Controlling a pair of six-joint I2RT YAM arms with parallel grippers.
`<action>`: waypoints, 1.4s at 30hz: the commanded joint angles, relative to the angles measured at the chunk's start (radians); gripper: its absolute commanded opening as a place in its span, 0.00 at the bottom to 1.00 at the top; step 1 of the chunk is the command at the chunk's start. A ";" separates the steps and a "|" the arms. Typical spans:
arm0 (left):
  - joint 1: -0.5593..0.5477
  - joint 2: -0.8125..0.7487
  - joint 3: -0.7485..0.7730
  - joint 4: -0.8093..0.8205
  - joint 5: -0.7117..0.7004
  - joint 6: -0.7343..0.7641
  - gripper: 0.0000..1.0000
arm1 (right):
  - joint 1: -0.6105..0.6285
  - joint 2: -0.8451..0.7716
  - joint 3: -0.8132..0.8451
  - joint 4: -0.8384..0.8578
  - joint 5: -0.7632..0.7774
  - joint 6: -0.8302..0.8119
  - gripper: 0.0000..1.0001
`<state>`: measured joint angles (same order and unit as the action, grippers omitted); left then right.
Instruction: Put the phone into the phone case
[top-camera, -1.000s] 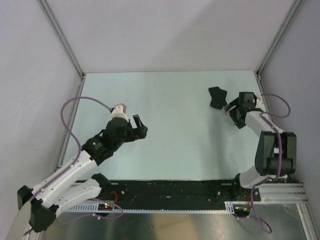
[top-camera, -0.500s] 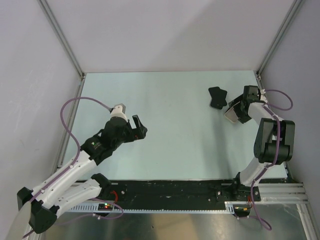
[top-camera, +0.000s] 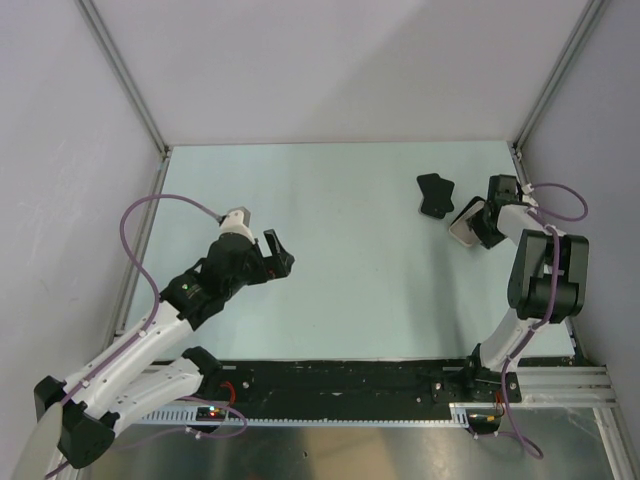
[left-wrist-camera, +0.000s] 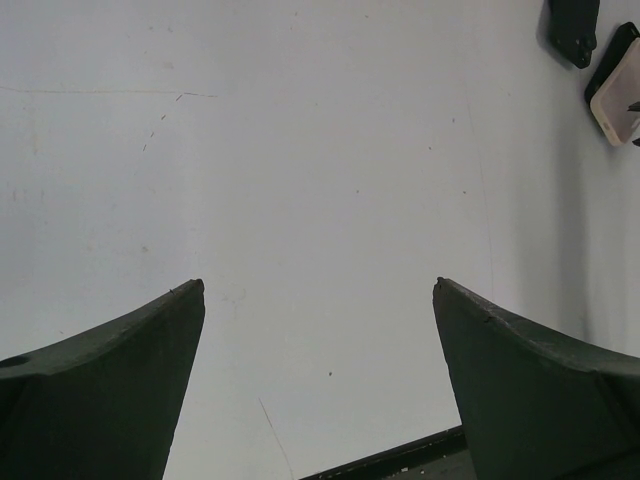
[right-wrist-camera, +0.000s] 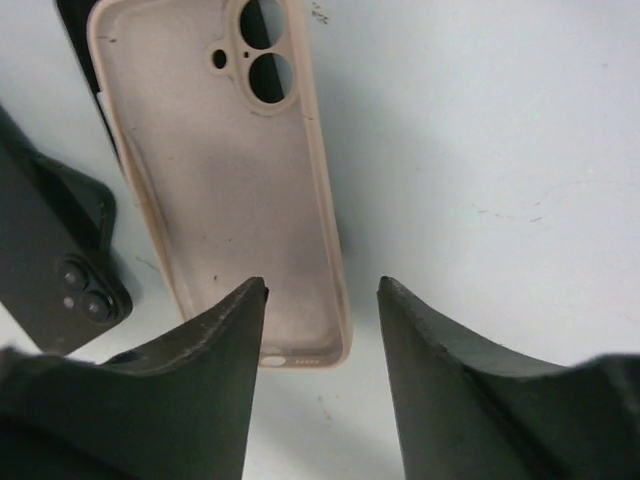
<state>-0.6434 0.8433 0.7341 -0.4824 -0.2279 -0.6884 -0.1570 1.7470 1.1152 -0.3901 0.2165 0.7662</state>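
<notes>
The black phone lies back side up at the far right of the table; its camera lenses show in the right wrist view. The beige phone case lies just right of it, hollow side up. My right gripper is open and empty, hovering over the case's near end, its jaws straddling the case's right edge. My left gripper is open and empty over bare table at the left. The phone and the case show far off in the left wrist view.
The pale table is bounded by grey walls with metal corner posts. The right wall stands close to the right arm. A black rail runs along the near edge.
The right arm has folded back toward the right wall and its gripper has shifted slightly right, showing more of the case. The left arm has barely moved.
</notes>
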 joint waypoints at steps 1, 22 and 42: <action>0.011 -0.008 0.014 0.007 0.008 0.011 1.00 | -0.011 0.041 0.033 0.026 -0.003 -0.017 0.48; 0.012 -0.033 0.015 0.007 0.027 -0.018 1.00 | -0.005 -0.157 0.042 -0.054 -0.069 -0.092 0.00; 0.106 -0.071 0.062 -0.057 0.076 0.006 1.00 | 0.877 -0.076 0.031 -0.150 -0.184 -0.307 0.00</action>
<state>-0.5587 0.7849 0.7502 -0.5365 -0.1741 -0.6979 0.6250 1.5990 1.1297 -0.5480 0.0505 0.4931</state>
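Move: The right hand, fingers open, straddles the long edge of the pinkish phone case near its closer end; the case's middle is about 6 cm ahead, 2 cm left and 2 cm below. The phone lies partly under it, its middle roughly 7 cm ahead and 3 cm left, with the two black slabs some 12 cm ahead and 12 cm left. From the left hand the case is around 22 cm ahead, 46 cm right and 15 cm lower. The right hand sinks a further centimetre or two, shuts its fingers on the phone case's near long edge, close to the corner, and lifts the case roughly 9 cm straight up off the phone. Keeping that pinch, it sweeps fast about 30 cm left towards the middle of the table, curving back about 10 cm late in the sweep and beginning to come down again, while the wrist turns some 60 degrees counter-clockwise. ##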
